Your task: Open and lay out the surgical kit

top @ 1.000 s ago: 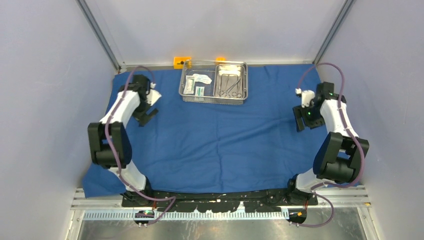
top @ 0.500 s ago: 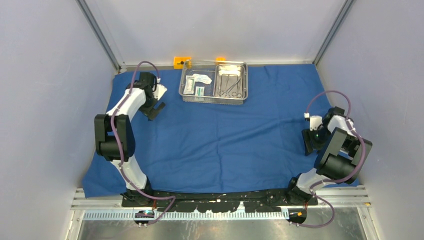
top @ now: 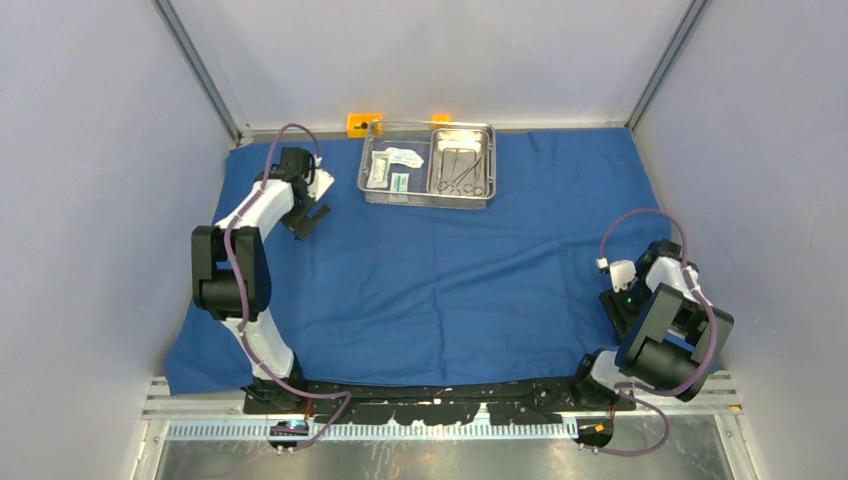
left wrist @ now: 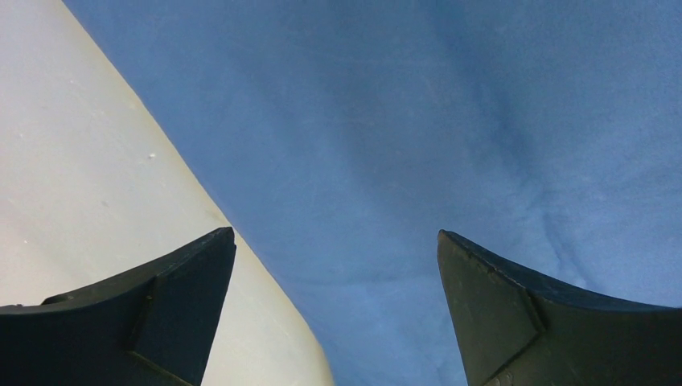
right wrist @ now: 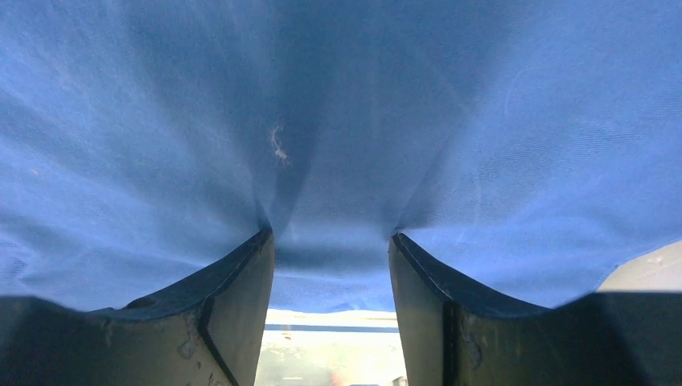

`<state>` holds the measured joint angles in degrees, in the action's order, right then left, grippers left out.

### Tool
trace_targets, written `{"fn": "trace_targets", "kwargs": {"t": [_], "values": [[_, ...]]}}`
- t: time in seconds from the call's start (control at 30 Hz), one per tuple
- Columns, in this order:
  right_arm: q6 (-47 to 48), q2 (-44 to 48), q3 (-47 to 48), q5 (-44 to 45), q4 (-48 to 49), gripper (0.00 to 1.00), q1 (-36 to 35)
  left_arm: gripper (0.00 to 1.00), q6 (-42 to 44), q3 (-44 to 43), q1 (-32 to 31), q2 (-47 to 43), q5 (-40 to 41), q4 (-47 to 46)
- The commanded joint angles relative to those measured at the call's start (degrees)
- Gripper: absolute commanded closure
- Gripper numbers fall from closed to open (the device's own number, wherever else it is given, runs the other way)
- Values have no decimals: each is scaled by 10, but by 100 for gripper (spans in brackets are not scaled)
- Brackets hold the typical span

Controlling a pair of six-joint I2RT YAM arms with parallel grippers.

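Observation:
The blue cloth wrap [top: 450, 270] lies spread flat over the table. On its far middle stands the steel mesh basket [top: 372, 192]. Inside it are white-green packets [top: 390, 168] on the left and the smaller solid tray [top: 482, 170] with thin scissors and forceps [top: 460, 170] on the right. My left gripper [top: 306, 220] hangs open over the cloth's far left part, left of the basket; in the left wrist view the left gripper [left wrist: 336, 241] has nothing in it. My right gripper [top: 614, 300] sits low at the cloth's right edge. In the right wrist view the right gripper [right wrist: 331, 237] has its jaws apart, with the tips pressed into the cloth [right wrist: 338, 121].
Two small orange blocks [top: 363, 124] [top: 441, 119] sit behind the basket at the back wall. Grey walls close in both sides. The left wall [left wrist: 88, 185] shows beside the cloth's left edge. The arm bases stand at the near rail.
My right arm has drawn back from the mid right to the near right edge of the cloth, its jaws narrowing slightly. The left arm shifted a little toward the basket.

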<state>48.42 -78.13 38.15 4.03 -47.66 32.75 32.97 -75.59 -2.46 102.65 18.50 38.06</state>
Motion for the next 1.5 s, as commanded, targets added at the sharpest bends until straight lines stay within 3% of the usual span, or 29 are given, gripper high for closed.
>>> {"fn": "trace_targets", "kwargs": {"t": [0.0, 0.2, 0.5, 0.77, 0.9, 1.07, 1.33, 1.47], "values": [[21, 5, -38, 38, 3, 41, 4, 0, 11, 4, 3, 19, 12, -41], [5, 14, -8, 8, -8, 41, 6, 0, -16, -73, 20, 85, -26, -6], [-48, 19, 113, -92, -65, 41, 5, 0, -98, -326, 59, 238, -169, 150], [-58, 4, 135, -94, -65, 41, 6, 0, -171, -548, 71, 379, -269, 239], [-60, 2, 140, -92, -66, 41, 6, 4, -200, -602, 71, 431, -290, 261], [-60, 0, 146, -88, -68, 41, 6, 19, -206, -581, 71, 444, -287, 254], [-64, -8, 160, -95, -70, 42, 5, 60, -194, -570, 72, 463, -282, 267], [-62, -9, 161, -94, -71, 42, 5, 86, -193, -572, 70, 469, -282, 268]]}}
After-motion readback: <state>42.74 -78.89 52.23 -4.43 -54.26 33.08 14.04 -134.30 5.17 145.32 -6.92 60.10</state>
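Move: From the left hand, the blue drape's fore-and-aft crease on the far left, where the fingers will shut, is about 14 cm ahead, 2 cm to the right and 7 cm down. The steel basket lies roughly 20 cm ahead and 31 cm right of the left hand, the orange box some 31 cm ahead and 16 cm right. From the right hand, the crease is about 41 cm farther out and 68 cm left, near its own height. Bring the open left gripper down and then forward over the drape, about 14 cm out and 6 cm lower in all, bending slightly right at the end; swing the left-leaning fingers nearly upright (some 30 degrees), turning a little counter-clockwise, then stay there and close them, pinching the crease. Meanwhile ease the right hand slightly back, then lift and reach forward about 5 cm each way, fingers staying half open. ##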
